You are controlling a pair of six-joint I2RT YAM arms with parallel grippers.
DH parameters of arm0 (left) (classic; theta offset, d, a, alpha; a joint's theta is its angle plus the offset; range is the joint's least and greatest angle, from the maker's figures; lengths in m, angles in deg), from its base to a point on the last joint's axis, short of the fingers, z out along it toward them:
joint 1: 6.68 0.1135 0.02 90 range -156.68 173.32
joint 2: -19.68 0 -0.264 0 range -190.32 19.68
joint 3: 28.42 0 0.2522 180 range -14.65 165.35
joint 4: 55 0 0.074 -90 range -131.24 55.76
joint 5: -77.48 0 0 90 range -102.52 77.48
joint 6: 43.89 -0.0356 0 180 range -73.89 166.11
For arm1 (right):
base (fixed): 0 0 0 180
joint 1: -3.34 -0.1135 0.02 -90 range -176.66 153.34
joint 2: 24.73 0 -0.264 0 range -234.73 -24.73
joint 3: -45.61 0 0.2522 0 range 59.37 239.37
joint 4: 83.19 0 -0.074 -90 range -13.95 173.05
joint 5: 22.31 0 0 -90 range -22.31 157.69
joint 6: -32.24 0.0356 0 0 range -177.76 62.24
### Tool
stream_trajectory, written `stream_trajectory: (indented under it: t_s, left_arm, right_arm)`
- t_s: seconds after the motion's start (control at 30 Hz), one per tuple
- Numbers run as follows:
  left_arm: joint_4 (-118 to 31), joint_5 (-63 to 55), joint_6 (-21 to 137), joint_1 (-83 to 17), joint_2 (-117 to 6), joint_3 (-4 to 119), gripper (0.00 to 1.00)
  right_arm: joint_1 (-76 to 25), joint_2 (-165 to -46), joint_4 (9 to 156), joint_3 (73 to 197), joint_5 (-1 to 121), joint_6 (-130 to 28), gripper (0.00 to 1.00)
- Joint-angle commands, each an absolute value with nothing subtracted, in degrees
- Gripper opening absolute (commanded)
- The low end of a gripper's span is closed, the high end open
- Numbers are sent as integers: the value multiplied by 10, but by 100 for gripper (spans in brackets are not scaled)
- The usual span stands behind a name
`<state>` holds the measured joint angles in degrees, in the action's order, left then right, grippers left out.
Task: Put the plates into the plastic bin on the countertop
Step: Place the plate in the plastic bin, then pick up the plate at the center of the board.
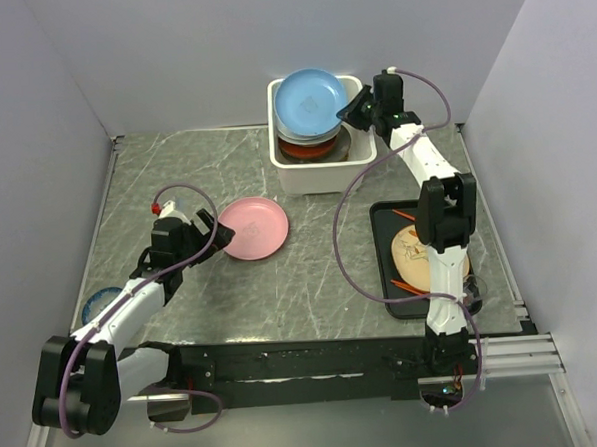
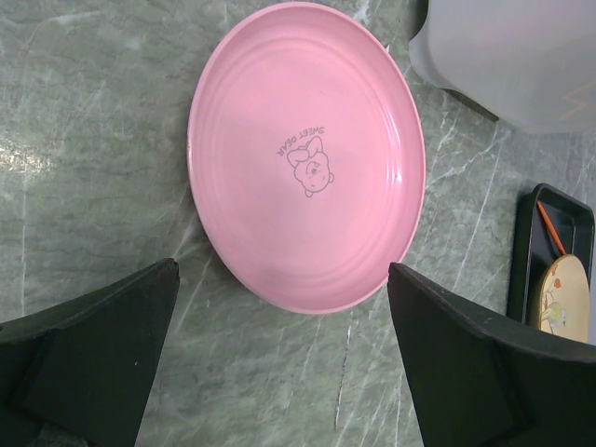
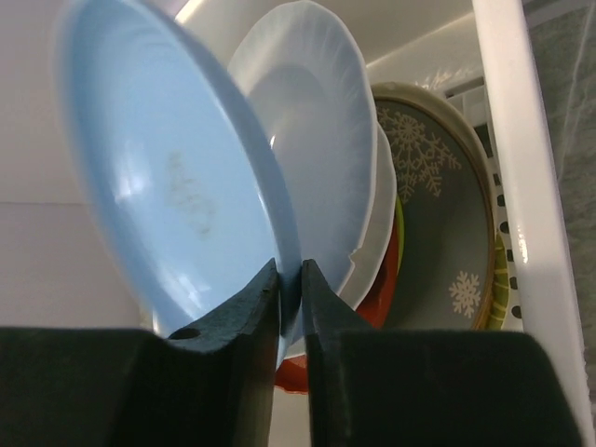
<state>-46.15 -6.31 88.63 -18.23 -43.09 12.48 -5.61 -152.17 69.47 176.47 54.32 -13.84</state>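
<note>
The pale blue plate [image 1: 309,100] tilts over the white plastic bin [image 1: 321,177] at the back of the countertop [image 1: 312,283]. My right gripper [image 1: 358,108] is shut on that plate's rim [image 3: 177,186], both fingers pressed against it [image 3: 291,270]. Behind it in the bin [image 3: 521,186] lean a white plate [image 3: 317,121], a red one [image 3: 386,279] and a grey snowflake plate [image 3: 438,205]. A pink plate [image 1: 253,227] lies flat on the countertop. My left gripper [image 1: 211,233] is open just short of its near edge [image 2: 307,154], fingers [image 2: 282,268] spread less wide than the plate.
A black tray [image 1: 386,269] at the right holds a cream round plate [image 1: 430,257] and orange sticks, partly under the right arm. A blue patterned plate [image 1: 102,299] peeks out beside the left arm. Grey walls enclose the countertop.
</note>
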Motion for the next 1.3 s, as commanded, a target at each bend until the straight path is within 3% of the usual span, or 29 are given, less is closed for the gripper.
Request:
stream_trajectory:
  t_s: [0.0, 0.23, 0.43, 0.63, 0.87, 0.97, 1.07, 1.17, 1.2, 1.27]
  left_arm:
    - [-470, -56, 873, -181, -433, 151, 99]
    - [-475, -65, 874, -181, -445, 146, 99]
    - [-489, -70, 882, -180, -483, 146, 99]
    - [-506, -72, 882, -180, -528, 154, 99]
    - [-546, -50, 884, -181, -608, 182, 96]
    - [-562, -40, 885, -181, -636, 194, 87]
    - [-557, -40, 886, -180, -661, 207, 67]
    - [-571, -37, 887, -181, -681, 207, 43]
    - [-572, -38, 889, -180, -685, 207, 23]
    - [-574, -38, 894, -180, -699, 208, 4]
  right_arm:
    - [-47, -1526, 720, 1789, 535, -131, 31]
    - [-45, -1488, 748, 1739, 529, -133, 57]
    - [-42, -1366, 843, 1585, 514, -141, 69]
    - [-42, -1223, 871, 1467, 503, -154, 75]
    - [-42, -1043, 935, 1242, 464, -131, 75]
    - [-43, -988, 953, 1157, 455, -121, 75]
    - [-45, -944, 951, 1099, 452, -119, 75]
    - [-47, -920, 946, 1061, 449, -121, 75]
    - [-47, -916, 942, 1054, 449, -121, 75]
    - [-49, -910, 945, 1033, 441, -118, 76]
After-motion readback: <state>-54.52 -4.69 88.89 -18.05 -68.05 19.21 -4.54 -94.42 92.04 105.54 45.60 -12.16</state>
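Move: Ahead of the left hand by about 8 cm, 7 cm to its right and 9 cm below lies the pink plate; the bin's middle is some 30 cm ahead, 25 cm right, slightly lower. The right hand holds the blue plate by its right rim; the stack in the bin that it goes to is centred about 8 cm left, 2 cm ahead and 5 cm below. The black tray lies some 33 cm back, 15 cm right, 20 cm below. Opening, the right fingers let go of the blue plate over the stack; then the hand dips slightly and whips back about 25 cm out of the bin, arching some 11 cm up and sinking again, fingers open. Meanwhile the left hand sinks about 7 cm, tipping down, pushes forward 4 cm to the pink plate's near-left rim and closes its fingers on the rim. ##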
